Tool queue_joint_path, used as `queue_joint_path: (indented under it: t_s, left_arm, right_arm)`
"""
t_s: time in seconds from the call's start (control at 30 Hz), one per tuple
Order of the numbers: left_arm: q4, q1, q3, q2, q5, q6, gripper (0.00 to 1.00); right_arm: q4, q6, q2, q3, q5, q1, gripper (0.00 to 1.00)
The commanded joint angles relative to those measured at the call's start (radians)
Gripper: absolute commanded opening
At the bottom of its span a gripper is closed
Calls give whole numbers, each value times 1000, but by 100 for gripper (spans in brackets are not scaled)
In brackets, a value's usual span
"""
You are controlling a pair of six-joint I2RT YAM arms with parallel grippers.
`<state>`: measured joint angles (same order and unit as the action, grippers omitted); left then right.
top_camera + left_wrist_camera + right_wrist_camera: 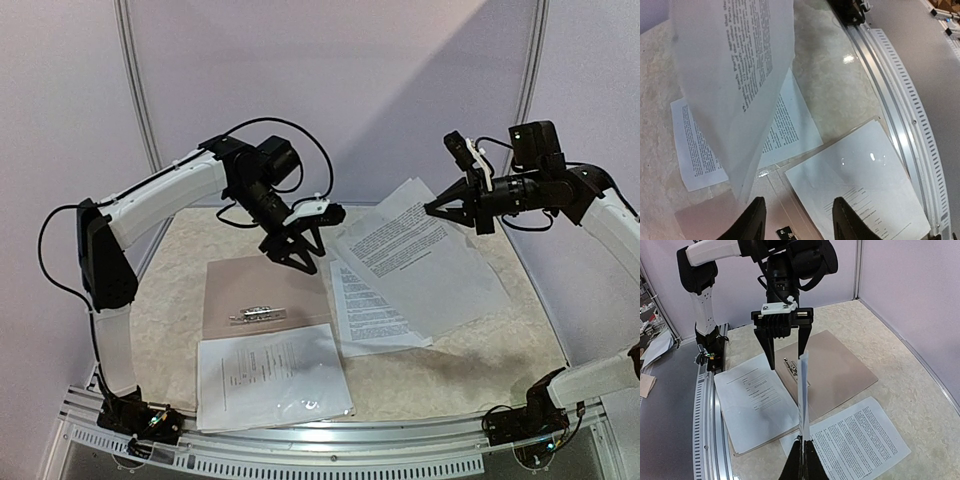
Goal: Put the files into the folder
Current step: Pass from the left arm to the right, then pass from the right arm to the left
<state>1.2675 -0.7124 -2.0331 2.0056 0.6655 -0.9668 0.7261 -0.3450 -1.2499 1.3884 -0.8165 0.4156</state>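
Note:
The taupe folder (250,285) lies open on the table with its metal clip (258,313) showing. A sleeved file (272,375) rests on its near half. My right gripper (432,210) is shut on the edge of a printed sheet (420,250) and holds it lifted and slanted; in the right wrist view this sheet (803,390) runs edge-on from the gripper (804,452) toward the left gripper (785,347). Another printed sheet (370,305) lies flat beside the folder. My left gripper (298,264) hangs open over the folder (785,200), empty, with the held sheet's corner (735,75) just ahead of it.
A perforated aluminium rail (330,440) runs along the table's near edge, with both arm bases bolted to it. Booth walls close the back and sides. The sheet lying flat (860,440) is close to the folder's edge.

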Motion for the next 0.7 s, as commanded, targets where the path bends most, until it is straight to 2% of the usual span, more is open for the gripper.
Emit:
queue_joint_path:
  t_s: [0.0,0.2,0.3,0.47,0.63,0.67]
  left_arm:
    - [-95,-16,14,-12,-34,70,42]
    - [-148,-25,-11,21,-89,111,24]
    - [-173,-21,-16,34,-115,126,23]
    - [-168,-20,-35,50,-54,147,23]
    - [-164,-28,-47,63,-56,142,3]
    - [-164,-29,-47,63,-59,138,3]
  right_arm:
    - [8,0,11,26,8,-8,0]
    - [15,2,17,27,3,-8,0]
    - [19,-2,22,27,-2,-10,0]
    - [18,-3,18,26,-5,-11,0]
    - [14,1,19,26,-9,-12,0]
    - [13,1,22,26,-9,-11,0]
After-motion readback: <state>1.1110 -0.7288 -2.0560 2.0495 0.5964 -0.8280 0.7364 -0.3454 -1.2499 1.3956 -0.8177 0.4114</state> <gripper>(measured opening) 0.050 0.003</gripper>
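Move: The file hangs from the right gripper. Its free lower-left corner is roughly 3 cm ahead of the half-open left gripper, 3 cm to its right and about level. From the left hand, the loose sheet on the table lies some 16 cm right, 4 cm ahead and 21 cm below; the folder's clip is 12 cm left, 3 cm ahead and as low. From the right hand, that corner is about 17 cm left, 3 cm ahead and 12 cm below. Bring the left gripper forward and to the right, about 4 cm in all and nearly level, onto the file's free corner, turning it slightly counter-clockwise. Shut its half-open fingers as it goes so the tips pinch that corner; keep the right gripper still, holding its end of the file. ##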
